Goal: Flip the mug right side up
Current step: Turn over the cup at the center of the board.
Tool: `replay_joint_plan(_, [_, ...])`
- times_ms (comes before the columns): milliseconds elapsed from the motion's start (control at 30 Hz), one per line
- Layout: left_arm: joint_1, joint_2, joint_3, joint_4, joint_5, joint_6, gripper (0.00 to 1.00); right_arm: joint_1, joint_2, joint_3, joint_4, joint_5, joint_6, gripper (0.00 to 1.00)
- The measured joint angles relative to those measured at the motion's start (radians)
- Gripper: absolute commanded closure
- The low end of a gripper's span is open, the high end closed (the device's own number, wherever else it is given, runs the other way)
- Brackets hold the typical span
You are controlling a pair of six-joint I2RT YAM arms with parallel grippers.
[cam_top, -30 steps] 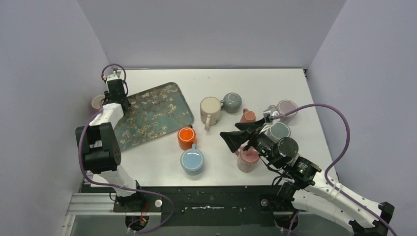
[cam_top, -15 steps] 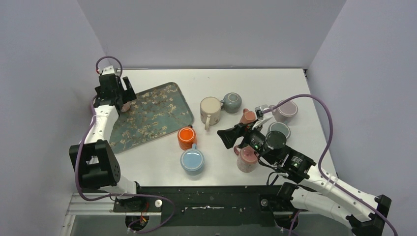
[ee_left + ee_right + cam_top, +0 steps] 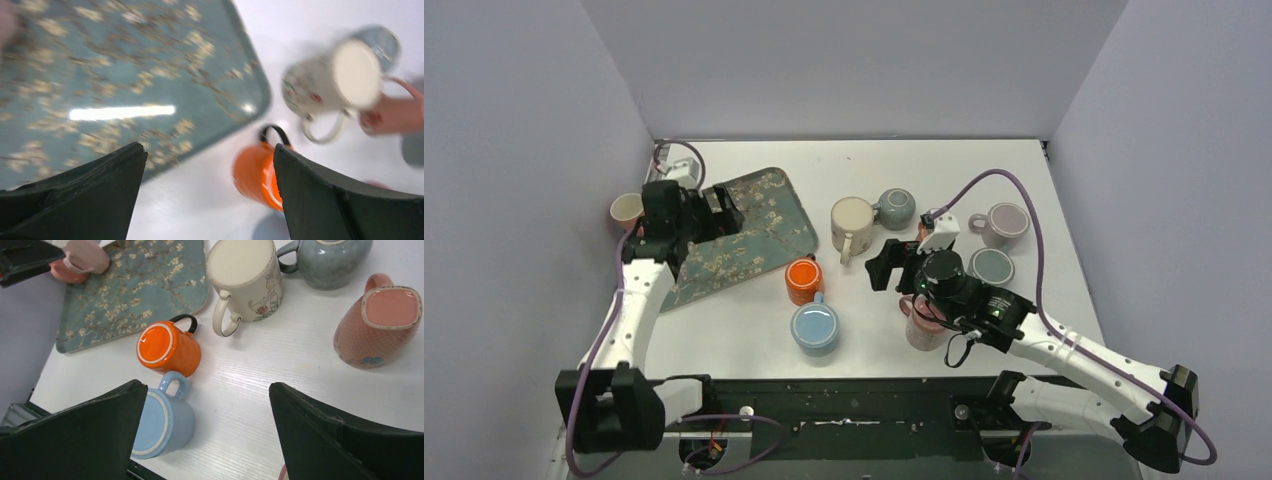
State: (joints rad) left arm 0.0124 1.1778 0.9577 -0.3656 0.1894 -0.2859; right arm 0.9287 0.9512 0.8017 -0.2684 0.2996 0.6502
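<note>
A small pink mug (image 3: pixel 627 210) stands by the left edge of the flowered tray (image 3: pixel 764 235), its pale mouth facing up; the right wrist view shows it (image 3: pixel 82 257) at the top left. My left gripper (image 3: pixel 727 210) hangs open and empty over the tray, apart from that mug. The left wrist view is blurred; its gripper (image 3: pixel 207 155) frames bare table beside the orange mug (image 3: pixel 255 170). My right gripper (image 3: pixel 884 268) is open and empty above the table, right of the orange mug (image 3: pixel 167 347) and the blue mug (image 3: pixel 162 420), both bottom-up.
A cream mug (image 3: pixel 852 222) and a salmon mug (image 3: pixel 380 320) stand bottom-up, with a grey-blue mug (image 3: pixel 895 208) between them. A lilac mug (image 3: pixel 1006 222) and a grey mug (image 3: pixel 991 266) are at the right. A pink mug (image 3: pixel 924 325) sits under my right arm.
My left gripper opened, let go of the small pink mug and swung right over the tray. My right arm moved lower over the middle mugs, still open.
</note>
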Motion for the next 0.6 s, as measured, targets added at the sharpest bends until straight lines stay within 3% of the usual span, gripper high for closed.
replay_joint_plan(100, [-0.066,-0.123,-0.102,-0.001,0.085,-0.028,0.03,-0.012,0.082,0.031,0.0,-0.001,0.017,0.16])
replay_joint_plan(267, [-0.069,-0.249,-0.179,0.006,0.117,-0.043,0.03,-0.047,0.205,0.037,0.047,-0.009,0.05,0.45])
replay_joint_plan(600, [-0.079,-0.403,-0.302,-0.008,0.089,-0.016,0.03,-0.079,0.543,0.176,0.123,-0.027,0.097,0.49])
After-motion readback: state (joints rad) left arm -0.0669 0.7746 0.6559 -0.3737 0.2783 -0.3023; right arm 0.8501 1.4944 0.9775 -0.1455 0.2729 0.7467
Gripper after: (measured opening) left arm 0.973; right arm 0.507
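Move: The upside-down white mug is the right hand's aim, about 16 cm ahead, 7 cm to the left and some 16 cm below; its handle sticks out back towards that hand. The orange mug stands roughly 5 cm ahead and 15 cm left, the grey mug 20 cm ahead and 4 cm right, the small pink mug 13 cm ahead and 11 cm right. From the left hand, the white mug lies about 3 cm ahead and 25 cm right. Towards the white mug's handle, the empty right hand swoops down about 9 cm while reaching some 7 cm forward and 5 cm left, tilting its fingers farther down and narrowing them from wide open to about half, still short of the handle. The empty left hand draws back about 8 cm over the tray and some 4 cm right, fingers wide open. ##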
